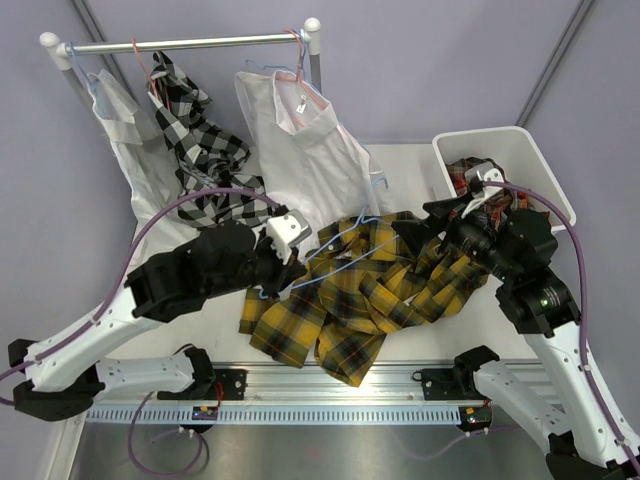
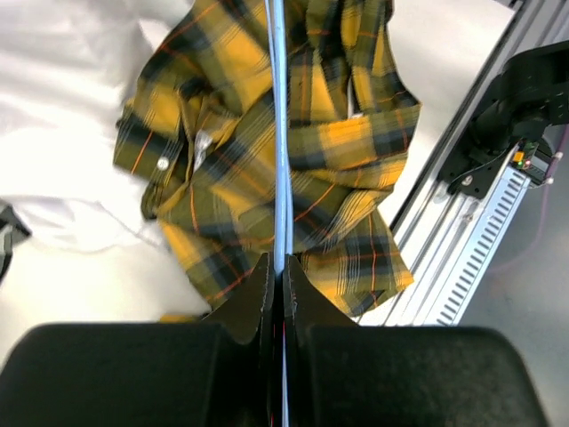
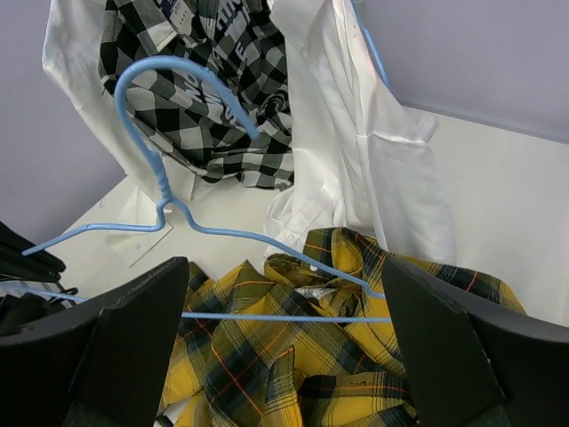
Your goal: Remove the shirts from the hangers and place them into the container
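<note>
A yellow-black plaid shirt (image 1: 370, 290) lies crumpled on the table, with a light blue hanger (image 1: 322, 268) across it. My left gripper (image 1: 285, 272) is shut on the hanger's thin bar (image 2: 280, 133) at the shirt's (image 2: 258, 169) left edge. My right gripper (image 1: 425, 235) hovers open over the shirt's right part. In its wrist view the hanger (image 3: 160, 191) and the shirt (image 3: 293, 374) lie between its wide-spread fingers (image 3: 124, 342), untouched. The white container (image 1: 495, 150) stands at the back right with a red plaid shirt (image 1: 465, 178) in it.
A rail (image 1: 200, 43) at the back carries a white shirt (image 1: 125, 140), a black-white checked shirt (image 1: 195, 140) and another white shirt (image 1: 310, 150) on hangers. They hang down onto the table behind the plaid one. A metal rail (image 1: 330, 385) runs along the near edge.
</note>
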Tool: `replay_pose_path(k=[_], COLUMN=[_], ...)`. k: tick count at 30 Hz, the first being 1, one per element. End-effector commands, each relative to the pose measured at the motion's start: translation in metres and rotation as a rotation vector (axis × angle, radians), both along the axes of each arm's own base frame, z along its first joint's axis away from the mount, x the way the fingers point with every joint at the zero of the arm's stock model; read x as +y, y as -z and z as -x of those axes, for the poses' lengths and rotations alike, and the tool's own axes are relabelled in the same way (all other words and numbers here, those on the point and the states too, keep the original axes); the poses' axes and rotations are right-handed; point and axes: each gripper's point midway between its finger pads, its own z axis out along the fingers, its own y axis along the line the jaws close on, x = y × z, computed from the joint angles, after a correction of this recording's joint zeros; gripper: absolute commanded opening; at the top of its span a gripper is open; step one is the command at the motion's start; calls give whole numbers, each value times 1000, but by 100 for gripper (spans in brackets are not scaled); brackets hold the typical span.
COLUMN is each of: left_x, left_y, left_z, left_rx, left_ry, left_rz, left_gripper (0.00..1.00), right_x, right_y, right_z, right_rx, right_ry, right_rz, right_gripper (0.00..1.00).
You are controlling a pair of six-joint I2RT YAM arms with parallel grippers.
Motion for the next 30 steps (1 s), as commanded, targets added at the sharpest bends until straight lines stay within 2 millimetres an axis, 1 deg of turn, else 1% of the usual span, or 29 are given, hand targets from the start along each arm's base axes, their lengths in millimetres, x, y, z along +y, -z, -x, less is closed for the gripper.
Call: replay_pose_path(k=[1,2,3,4,5,6,7,9,10,11,12,13,14,15,16,17,18,19,20,21,22,23,24,25,26,27,28,29,30], left_x=[22,27,32,41,46,51,62,75,85,96,109,123,133,146,154,159,164,168,171,175,179,180,180,180,181,188,181,182,182], left_y=[8,13,15,13,17,18,15,13,14,10,3,6,4,-5,-6,-10,-16,-26,-32,-39,-56,-67,-78,-89,-111,-124,-128,-142,-149], left_z=[-1,-1,0,0,1,3,6,10,12,13,8,9,6,0,-2,-5,-13,-17,-22,-33,-37,-41,-52,-57,-66,-67,-78,-84,-97], left_rx=[13,19,36,29,36,50,47,54,59,52,36,40,28,5,-3,-16,-44,-63,-82,-127,-151,-172,-218,-242,-284,-303,-316,-338,-331], left_ry=[-89,-103,-131,-163,-176,-196,-221,-255,-278,-307,-379,-423,-471,-549,-579,-613,-673,-704,-744,-810,-846,-875,-927,-952,-991,-1014,-1027,-1023,-1034], left_rz=[0,-9,-2,6,3,16,28,47,37,52,62,30,26,42,26,29,24,36,39,17,49,61,41,49,63,91,65,66,96], left_gripper=[0,0,0,0,0,0,0,0,0,0,0,0,0,0,0,0,0,0,0,0,0,0,0,0,0,0,0,0,0], right_x=[-5,-6,-6,-6,-6,-8,-11,-16,-19,-21,-22,-24,-24,-24,-25,-24,-23,-23,-22,-20,-19,-19,-19,-19,-19,-19,-19,-20,-20], right_y=[-11,-13,-13,-19,-20,-21,-23,-21,-20,-17,-14,-12,-11,-7,-6,-4,-2,-1,0,3,4,4,5,7,8,8,9,9,12], right_z=[21,26,32,41,44,47,51,54,51,50,49,46,45,43,40,39,36,35,35,34,34,34,35,36,39,40,41,42,44], right_rx=[-3,-4,2,-15,-19,-21,-34,-43,-44,-40,-35,-31,-26,-16,-14,-11,-1,1,12,21,26,28,32,33,33,32,29,28,30], right_ry=[-23,-34,-48,-66,-69,-67,-57,-40,-18,-7,4,20,23,30,42,44,45,46,43,37,35,35,33,29,23,23,23,21,20], right_rz=[12,13,12,5,1,1,-1,9,15,22,27,31,30,25,20,17,10,7,6,6,5,2,-2,-4,-6,-8,-9,-12,-12], right_gripper=[99,100,99,99,99,100,100,99,99,99,99,99,100,99,99,99,100,99,99,100,99,99,100,99,99,99,100,100,100])
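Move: Ahead of the left hand, which already holds the blue hanger, the free stretch of rail is about 32 cm forward, 18 cm left and 22 cm up. From that hand the black-checked shirt hangs some 28 cm ahead and 17 cm left, the white shirt some 26 cm ahead and 3 cm right, both a little lower. The yellow plaid shirt lies about 30 cm below the left hand, 11 cm ahead, 16 cm right; from the right hand, 3 cm ahead, 9 cm left, 35 cm below. Carrying the empty blue hanger away from above the yellow plaid shirt, the left hand sweeps about 16 cm left with a small dip, then rises and pushes forward towards the free rail, swinging some 50 degrees counter-clockwise and tipping slightly up, its shut fingers keeping their hold. The already open right hand draws back about 4 cm and slightly right, clearing the hanger's far end. ##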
